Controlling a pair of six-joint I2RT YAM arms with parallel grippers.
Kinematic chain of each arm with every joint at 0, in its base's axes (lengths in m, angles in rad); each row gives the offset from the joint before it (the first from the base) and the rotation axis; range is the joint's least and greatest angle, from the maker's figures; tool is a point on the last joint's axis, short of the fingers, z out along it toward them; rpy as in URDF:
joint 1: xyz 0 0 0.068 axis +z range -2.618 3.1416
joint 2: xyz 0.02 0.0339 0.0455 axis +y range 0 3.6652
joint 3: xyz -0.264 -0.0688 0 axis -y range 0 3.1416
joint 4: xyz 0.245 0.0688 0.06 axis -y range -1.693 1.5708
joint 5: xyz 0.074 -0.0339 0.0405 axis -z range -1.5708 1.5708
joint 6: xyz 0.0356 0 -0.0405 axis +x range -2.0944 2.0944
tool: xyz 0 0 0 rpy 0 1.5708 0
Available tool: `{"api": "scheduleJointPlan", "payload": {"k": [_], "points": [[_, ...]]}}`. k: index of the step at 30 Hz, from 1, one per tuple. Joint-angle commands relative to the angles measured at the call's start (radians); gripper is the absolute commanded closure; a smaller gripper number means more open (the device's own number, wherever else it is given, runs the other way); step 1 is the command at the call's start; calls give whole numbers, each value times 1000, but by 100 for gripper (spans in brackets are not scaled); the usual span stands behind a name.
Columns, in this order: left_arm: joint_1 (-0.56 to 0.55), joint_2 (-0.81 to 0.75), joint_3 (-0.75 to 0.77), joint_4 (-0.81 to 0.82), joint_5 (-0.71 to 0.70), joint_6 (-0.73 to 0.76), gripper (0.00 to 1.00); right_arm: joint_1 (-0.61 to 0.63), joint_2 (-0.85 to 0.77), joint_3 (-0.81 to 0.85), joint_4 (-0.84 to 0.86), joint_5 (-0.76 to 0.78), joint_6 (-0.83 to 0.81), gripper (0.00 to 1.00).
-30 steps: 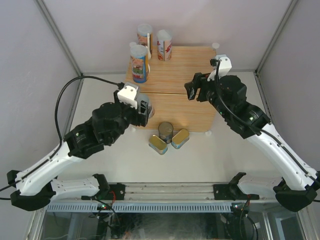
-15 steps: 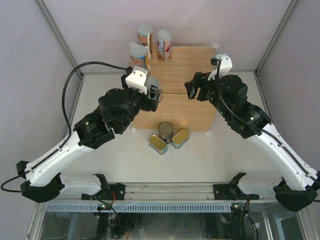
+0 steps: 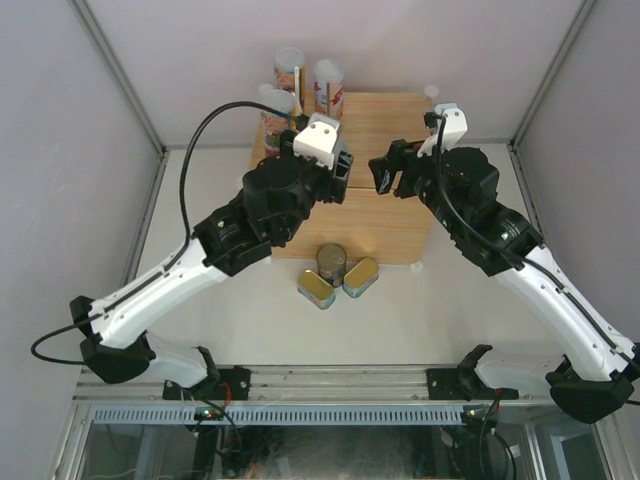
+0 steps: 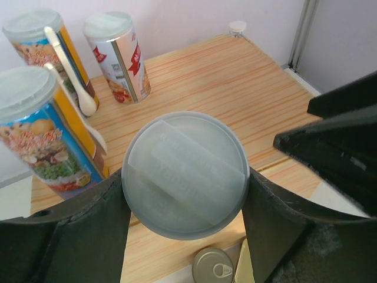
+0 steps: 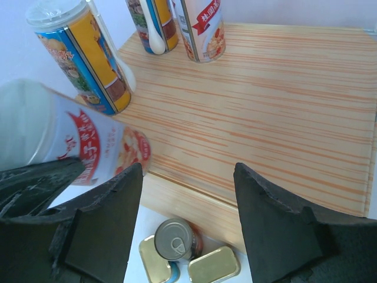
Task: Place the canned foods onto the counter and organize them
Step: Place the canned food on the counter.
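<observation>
My left gripper is shut on a tall white-lidded can with a red and white label, held above the wood-grain counter. In the top view the left gripper is over the counter's middle. Three tall cans stand at the counter's back left. A dark can and two gold tins sit on the table in front of the counter. My right gripper is open and empty above the counter's right half, close to the left gripper.
White walls and metal frame posts close in the table on three sides. White round connectors mark the counter's corners. Two of the back cans carry white spoons. The left arm's black cable loops over the table's left.
My left arm has carried the white-lidded can up and to the right, from the counter's front left edge to over its middle. The right arm has stayed in place.
</observation>
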Motion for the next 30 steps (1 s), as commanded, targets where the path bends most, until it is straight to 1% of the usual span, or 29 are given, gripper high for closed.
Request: {"api": "scheduleJointPlan", "payload": {"k": [1, 5, 7, 10, 15, 17, 20, 30], "points": [[21, 44, 204, 89, -8, -10, 100, -13, 6, 41, 62, -23, -18, 36], [55, 119, 348, -14, 32, -58, 100, -35, 8, 39, 75, -43, -15, 36], [68, 169, 473, -95, 46, -77, 100, -43, 11, 39, 79, -53, -11, 36], [94, 243, 602, -196, 80, -126, 100, -50, 14, 39, 85, -64, -7, 36], [133, 313, 735, -326, 120, -206, 100, -56, 20, 40, 95, -77, -2, 36], [145, 328, 761, -368, 127, -225, 100, -56, 24, 41, 99, -81, -1, 36], [156, 339, 765, -390, 140, -234, 100, -57, 32, 42, 104, -85, 4, 36], [167, 380, 771, -411, 132, -231, 100, -55, 55, 51, 112, -108, 18, 36]]}}
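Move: In the left fingers is a white-and-red can. The free front-middle part of the counter top, where it is going, lies about 6 cm ahead, 1 cm to the right and some 9 cm below. On the counter, the standing white-and-red can is roughly 18 cm straight ahead. The front blue can is about 10 cm ahead and 10 cm left, and the rear blue can about 20 cm ahead and 7 cm left. From the right hand the free spot is some 6 cm ahead, 8 cm left and 8 cm below. Lifting the still-pinched can about 6 cm while carrying it forward over the counter's front edge, the left hand then sinks nearly as far towards the free spot, ending about 6 cm farther forward. On the way down the fingers tip some 15 degrees downward and keep their grip. The empty right hand edges about 2 cm forward, still open. ##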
